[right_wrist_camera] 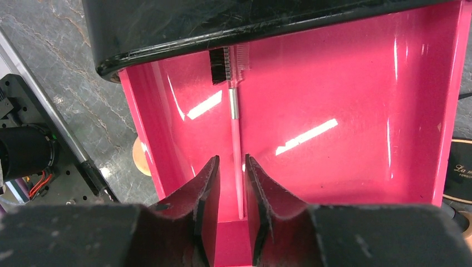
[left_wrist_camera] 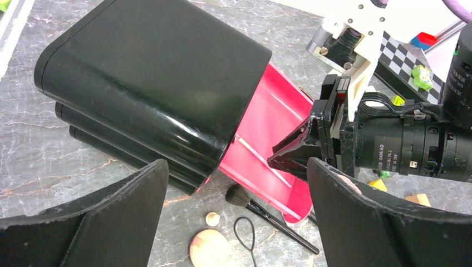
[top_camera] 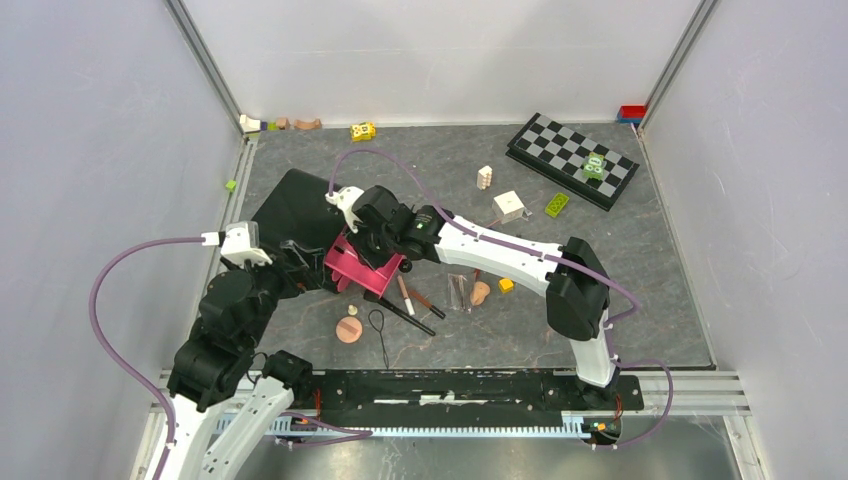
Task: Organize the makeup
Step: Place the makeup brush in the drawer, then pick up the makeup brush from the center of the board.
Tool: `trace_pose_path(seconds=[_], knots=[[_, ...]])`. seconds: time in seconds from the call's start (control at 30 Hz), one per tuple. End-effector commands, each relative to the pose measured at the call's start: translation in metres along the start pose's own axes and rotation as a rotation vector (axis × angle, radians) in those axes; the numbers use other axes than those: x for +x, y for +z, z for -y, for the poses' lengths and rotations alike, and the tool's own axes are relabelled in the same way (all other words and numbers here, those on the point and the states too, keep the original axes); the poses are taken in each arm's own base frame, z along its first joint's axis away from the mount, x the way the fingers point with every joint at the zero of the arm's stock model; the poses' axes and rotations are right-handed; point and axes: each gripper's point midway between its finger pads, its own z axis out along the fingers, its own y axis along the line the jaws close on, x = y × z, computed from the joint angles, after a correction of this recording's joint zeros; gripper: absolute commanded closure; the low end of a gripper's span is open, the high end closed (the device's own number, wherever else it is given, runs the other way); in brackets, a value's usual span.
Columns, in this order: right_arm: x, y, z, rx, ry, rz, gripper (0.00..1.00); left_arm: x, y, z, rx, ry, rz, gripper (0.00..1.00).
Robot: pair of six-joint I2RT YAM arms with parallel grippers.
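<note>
A black case (top_camera: 295,205) lies on its side with a pink tray (top_camera: 360,268) pulled out of it. My right gripper (right_wrist_camera: 232,161) hovers low over the tray, jaws a little apart. A thin pink-handled brow brush (right_wrist_camera: 236,128) lies on the tray floor between the fingers, untouched. My left gripper (left_wrist_camera: 236,163) stands wide open and holds nothing, just in front of the case (left_wrist_camera: 156,78). Loose on the table beside the tray lie a black brush (left_wrist_camera: 267,214), a peach round puff (left_wrist_camera: 209,248), pencils (top_camera: 410,300) and a peach sponge (top_camera: 480,292).
A black hair loop (top_camera: 380,330) lies next to the puff. A white cube (top_camera: 509,205) and a green block (top_camera: 556,204) sit behind the right arm, and a yellow block (top_camera: 506,285) in front of it. A checkerboard (top_camera: 570,158) is at the back right, and small toys line the back wall.
</note>
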Motion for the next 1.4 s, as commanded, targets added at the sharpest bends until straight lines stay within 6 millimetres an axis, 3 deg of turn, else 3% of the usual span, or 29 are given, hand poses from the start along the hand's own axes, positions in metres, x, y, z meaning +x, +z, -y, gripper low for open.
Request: trace_pose_path(seconds=[0.0,0.2,0.3,0.43,0.6,0.8,0.93,1.07,1.37], knots=[[-0.023,-0.015,-0.001,0.001,-0.006,0.073,0.71,-0.004,0.003,0.001,-0.009,-0.034,0.012,0.00],[-0.038,-0.052,0.015,0.099,0.010,0.141,0.71,-0.003,0.004,0.002,-0.006,-0.033,0.007,0.00],[-0.034,-0.076,0.027,0.163,0.044,0.193,0.71,-0.003,0.004,0.002,-0.007,-0.032,0.006,0.00],[-0.014,-0.110,0.049,0.276,0.121,0.259,0.71,-0.002,0.004,0.002,-0.007,-0.032,0.004,0.00],[0.035,-0.135,0.073,0.376,0.154,0.301,0.69,-0.002,0.005,0.003,-0.001,-0.030,0.000,0.00],[0.104,-0.129,0.082,0.388,0.156,0.229,0.66,-0.001,0.006,0.004,0.002,-0.028,-0.007,0.00],[0.131,-0.114,0.072,0.319,0.156,0.164,0.66,0.000,0.007,0.004,0.001,-0.028,-0.009,0.00],[0.142,-0.098,0.059,0.248,0.187,0.147,0.67,0.000,0.007,0.005,0.006,-0.027,-0.014,0.00],[0.153,-0.061,0.010,0.008,0.166,0.178,0.68,0.002,0.009,0.006,0.006,-0.023,-0.024,0.00]])
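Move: Just over the open drawer, the right hand has the small pink-handled brush about 2 cm below its fingers and slightly left. The makeup brush lies some 7 cm back, 7 cm to the right and 11 cm down; the brown-and-white pencil is about 4 cm farther out than it. The brown-and-black pencil lies about 4 cm back and 12 cm right of the hand. From the left hand the makeup brush is roughly 12 cm right, level in reach, 22 cm below. Leaving the pink-handled brush, the right hand rises about 6 cm out of the drawer while swinging right, then sinks and draws back beyond the drawer front. After some 19 cm rightward it curves back left, still sinking towards the makeup brush's handle. The wrist turns clockwise some 20 degrees, then partly unwinds; the fingers stay partly open and empty. ##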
